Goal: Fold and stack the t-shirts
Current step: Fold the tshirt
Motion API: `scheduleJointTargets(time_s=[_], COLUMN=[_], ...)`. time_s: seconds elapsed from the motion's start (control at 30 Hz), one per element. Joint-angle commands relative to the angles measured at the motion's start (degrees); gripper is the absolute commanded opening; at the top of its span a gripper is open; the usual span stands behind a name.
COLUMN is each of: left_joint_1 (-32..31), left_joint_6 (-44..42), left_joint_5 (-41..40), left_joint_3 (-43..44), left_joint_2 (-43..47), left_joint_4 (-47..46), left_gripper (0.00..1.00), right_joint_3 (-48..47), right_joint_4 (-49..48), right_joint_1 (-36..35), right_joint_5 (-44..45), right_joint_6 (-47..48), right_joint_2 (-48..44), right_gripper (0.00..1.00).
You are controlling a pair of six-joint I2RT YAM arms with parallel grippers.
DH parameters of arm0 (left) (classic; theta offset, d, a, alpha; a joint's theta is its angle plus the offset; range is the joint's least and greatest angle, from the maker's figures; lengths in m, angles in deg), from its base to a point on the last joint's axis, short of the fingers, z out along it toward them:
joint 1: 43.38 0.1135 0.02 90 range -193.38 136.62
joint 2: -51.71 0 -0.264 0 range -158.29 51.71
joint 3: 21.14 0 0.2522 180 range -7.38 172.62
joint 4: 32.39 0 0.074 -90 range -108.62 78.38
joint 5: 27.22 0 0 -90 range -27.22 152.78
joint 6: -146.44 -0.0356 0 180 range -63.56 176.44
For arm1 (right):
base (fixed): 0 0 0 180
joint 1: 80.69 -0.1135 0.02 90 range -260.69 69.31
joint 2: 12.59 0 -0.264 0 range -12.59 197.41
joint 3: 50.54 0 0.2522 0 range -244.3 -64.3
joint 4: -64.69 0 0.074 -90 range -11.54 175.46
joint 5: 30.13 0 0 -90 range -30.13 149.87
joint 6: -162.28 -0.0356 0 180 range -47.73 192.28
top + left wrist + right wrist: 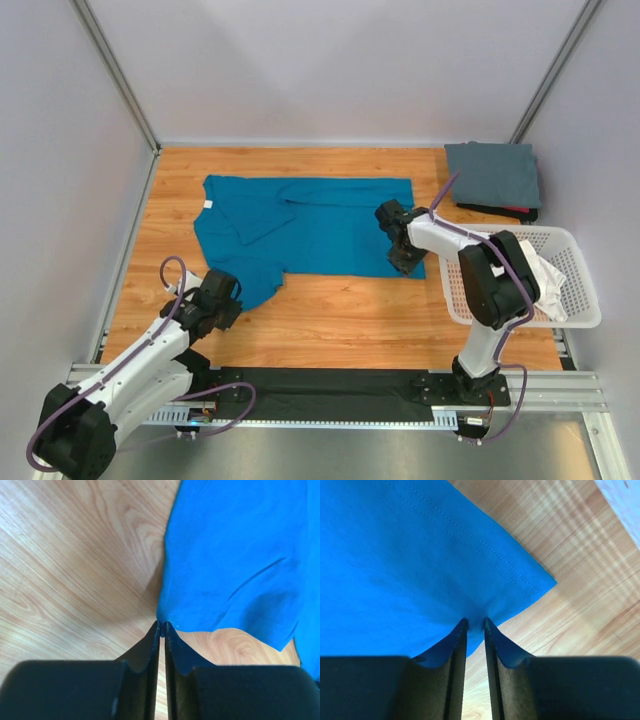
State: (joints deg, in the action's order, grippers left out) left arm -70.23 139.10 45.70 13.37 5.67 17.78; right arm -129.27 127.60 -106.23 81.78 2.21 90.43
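A bright teal-blue t-shirt (pixel 320 225) lies spread across the wooden table, partly folded over itself. My left gripper (pixel 225 292) sits at its near left corner. In the left wrist view the jaws (pixel 162 625) are pinched on the very tip of that teal cloth (pixel 240 555). My right gripper (pixel 403 262) is at the near right hem corner. There its fingers (pixel 474 622) are closing on a puckered bit of the teal hem (pixel 395 555). A slate grey t-shirt (pixel 492 172) lies folded at the back right. A white t-shirt (pixel 548 280) sits crumpled in the basket.
A white lattice basket (pixel 520 322) stands at the right edge, close beside my right arm. Something dark with a red edge (pixel 512 211) peeks from under the grey shirt. Bare wood (pixel 340 310) runs along the near edge, with grey walls on three sides.
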Motion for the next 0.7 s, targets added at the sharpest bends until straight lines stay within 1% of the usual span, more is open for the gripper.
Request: scheduleJointTargets(time_s=[0.0,0.1,0.13,0.2,0.23,0.27,0.33,0.47,0.6,0.67], left_joint_1=[-0.1,-0.1,-0.1,-0.1,-0.1,-0.1,-0.1,-0.1,-0.1,-0.1], left_joint_6=[-1.5,-2.4,-2.4,-2.6,-2.5,-2.5,-2.6,-2.2,-1.4,-1.1], left_joint_5=[-0.5,1.6,2.0,2.8,2.8,3.3,3.7,4.9,5.0,4.9], left_joint_3=[0.0,-0.3,-0.4,-0.3,-0.3,-0.1,-0.4,-1.4,-1.9,-2.1], left_joint_2=[1.3,0.3,-0.2,-1.7,-2.0,-2.5,-2.6,-3.3,-4.9,-5.4], left_joint_4=[-0.5,-2.7,-3.3,-4.1,-4.3,-4.4,-5.2,-7.9,-8.5,-8.6], left_gripper=[0.15,0.20,0.24,0.28,0.32,0.33,0.33,0.33,0.34,0.31], right_joint_3=[0.5,0.3,0.2,-0.2,-0.6,-0.9,-1.6,-3.6,-3.8,-3.9], right_joint_4=[5.0,5.3,4.9,4.6,4.7,5.1,5.1,6.1,6.3,6.4], right_joint_1=[0.1,0.1,0.1,-0.1,0.0,0.0,0.0,-0.2,-0.6,-0.6], right_joint_5=[3.3,2.7,2.5,2.3,2.4,2.6,2.9,2.8,2.2,2.3], right_joint_6=[-3.4,-3.5,-3.2,-3.0,-2.5,-2.4,-1.6,-0.3,0.2,0.3], right_joint_2=[3.1,3.6,3.5,3.3,3.2,3.2,3.0,3.8,4.4,4.4], right_gripper=[0.21,0.17,0.17,0.13,0.12,0.04,0.01,0.00,0.01,0.00])
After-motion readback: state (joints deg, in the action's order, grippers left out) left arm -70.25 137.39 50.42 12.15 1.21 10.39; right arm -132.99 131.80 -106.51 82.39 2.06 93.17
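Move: Around the left hand's barely parted fingertips is the t-shirt's near-left sleeve tip; the stretch of sleeve hem beside it lies about 2 cm right, 1 cm ahead and 2 cm below, with the sleeve's inner corner some 9 cm right and 7 cm ahead. Between the right hand's half-closed fingers is the shirt's near edge, about 1 cm down. The shirt's near-right corner is some 4 cm right and 1 cm back of that hand; the basket's middle is about 22 cm right, level with it. Opening to about a third, the left fingers release their pinch on the sleeve tip while the hand slides some 2 cm right, easing slightly forward and sinking about 1 cm towards the hem, its left finger still against the cloth. The right hand stays put beside the near-right corner and closes fully, pinching the shirt's near edge. ##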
